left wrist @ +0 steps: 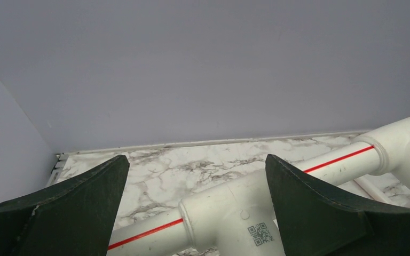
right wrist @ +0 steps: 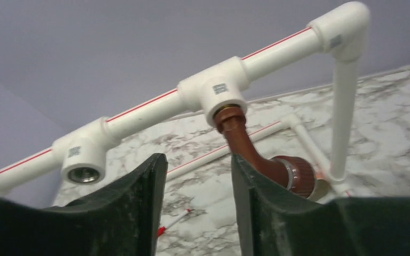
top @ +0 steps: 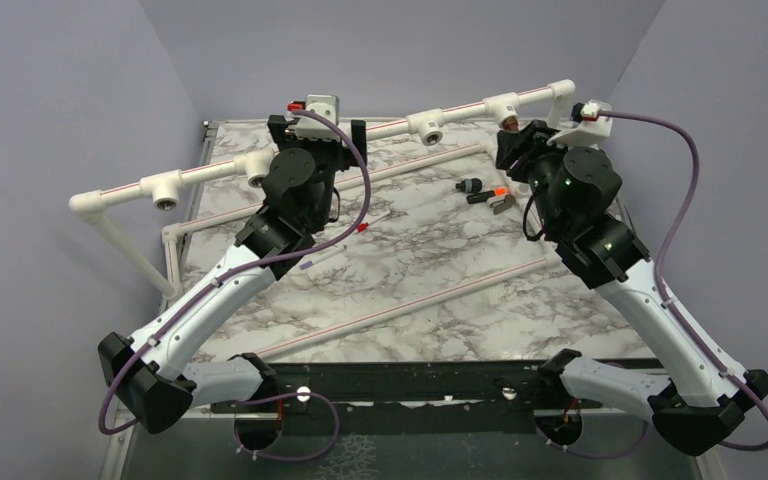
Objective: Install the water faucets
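A copper-coloured water faucet (right wrist: pixel 256 154) hangs from the white tee fitting (right wrist: pixel 216 90) near the pipe's right end; it also shows in the top view as the water faucet (top: pixel 508 122). My right gripper (right wrist: pixel 198 160) sits just below it, open, with nothing between the jaws. The faucet's bent spout lies just outside the right finger (right wrist: pixel 256 197). Another tee (right wrist: pixel 83 152) to the left shows an empty threaded socket. My left gripper (left wrist: pixel 197 162) is wide open over a tee (left wrist: pixel 235 213) of the same pipe, holding nothing. From above, the left gripper (top: pixel 317 128) is at the pipe's middle.
The white pipe frame (top: pixel 210 170) with a red stripe spans the back of the marble table (top: pixel 430 260). The frame's base pipes (top: pixel 410 305) lie on the table. Small black and orange parts (top: pixel 485 190) lie near the right arm. A thin red-tipped stick (top: pixel 360 228) lies mid-table.
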Robot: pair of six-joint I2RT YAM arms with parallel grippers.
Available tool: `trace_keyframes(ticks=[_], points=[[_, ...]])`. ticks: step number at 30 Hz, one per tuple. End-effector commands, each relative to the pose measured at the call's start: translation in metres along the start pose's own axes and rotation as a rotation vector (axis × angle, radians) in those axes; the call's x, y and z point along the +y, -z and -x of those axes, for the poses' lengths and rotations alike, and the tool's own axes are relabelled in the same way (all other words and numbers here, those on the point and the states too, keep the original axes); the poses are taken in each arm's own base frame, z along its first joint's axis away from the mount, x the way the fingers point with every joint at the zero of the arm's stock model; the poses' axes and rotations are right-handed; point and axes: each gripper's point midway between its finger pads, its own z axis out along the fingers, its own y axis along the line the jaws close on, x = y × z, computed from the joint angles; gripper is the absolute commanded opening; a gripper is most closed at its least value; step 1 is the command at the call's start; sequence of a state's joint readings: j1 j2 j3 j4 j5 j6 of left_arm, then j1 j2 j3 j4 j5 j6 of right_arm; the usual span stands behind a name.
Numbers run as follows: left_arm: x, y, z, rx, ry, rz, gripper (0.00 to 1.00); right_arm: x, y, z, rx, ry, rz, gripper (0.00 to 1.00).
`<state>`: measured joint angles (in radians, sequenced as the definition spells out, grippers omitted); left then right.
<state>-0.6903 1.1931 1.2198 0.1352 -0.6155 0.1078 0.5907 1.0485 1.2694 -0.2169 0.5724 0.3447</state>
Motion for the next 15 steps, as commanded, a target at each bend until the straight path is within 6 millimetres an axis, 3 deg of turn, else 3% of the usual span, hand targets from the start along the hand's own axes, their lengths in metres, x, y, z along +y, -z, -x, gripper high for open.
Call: trace_keyframes(ticks=[1, 6, 15], points=[[0.009, 0.005, -0.053, 0.161, -0.156, 0.023, 0.99, 0.034, 0.007, 0.021, -0.041, -0.036, 0.148, 0.62], [0.009, 0.005, -0.054, 0.163, -0.158, 0.026, 0.99, 0.034, 0.01, 0.025, -0.044, 0.161, 0.188, 0.8], [0.009, 0.004, -0.055, 0.165, -0.161, 0.025, 0.99, 0.001, 0.018, 0.012, -0.013, 0.608, 0.162, 0.9]])
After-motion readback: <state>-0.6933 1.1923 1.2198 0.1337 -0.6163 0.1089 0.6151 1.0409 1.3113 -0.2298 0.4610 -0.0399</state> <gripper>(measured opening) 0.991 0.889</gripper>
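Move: The faucet hangs from its tee close to my right hand: its middle is about 4 cm ahead and 2 cm to the right, roughly 1 cm higher. Its tee sits some 7 cm ahead, 1 cm right and 5 cm up. The empty tee is about 12 cm to the left and 4 cm ahead, 3 cm up; the pipe's end elbow lies about 10 cm right, 9 cm ahead and 6 cm up. From my left hand the faucet is some 33 cm right and 2 cm ahead, about level. I spread my right fingers from under half open to nearly wide, giving the faucet room between them. My right hand first swings about 2 cm left, then comes partly back right while rising, ending roughly 1.5 cm higher and slightly back. Meanwhile it rolls back some 20 degrees, left side dipping, and yaws a little counter-clockwise, with the fingers still pointing forward at the faucet. ##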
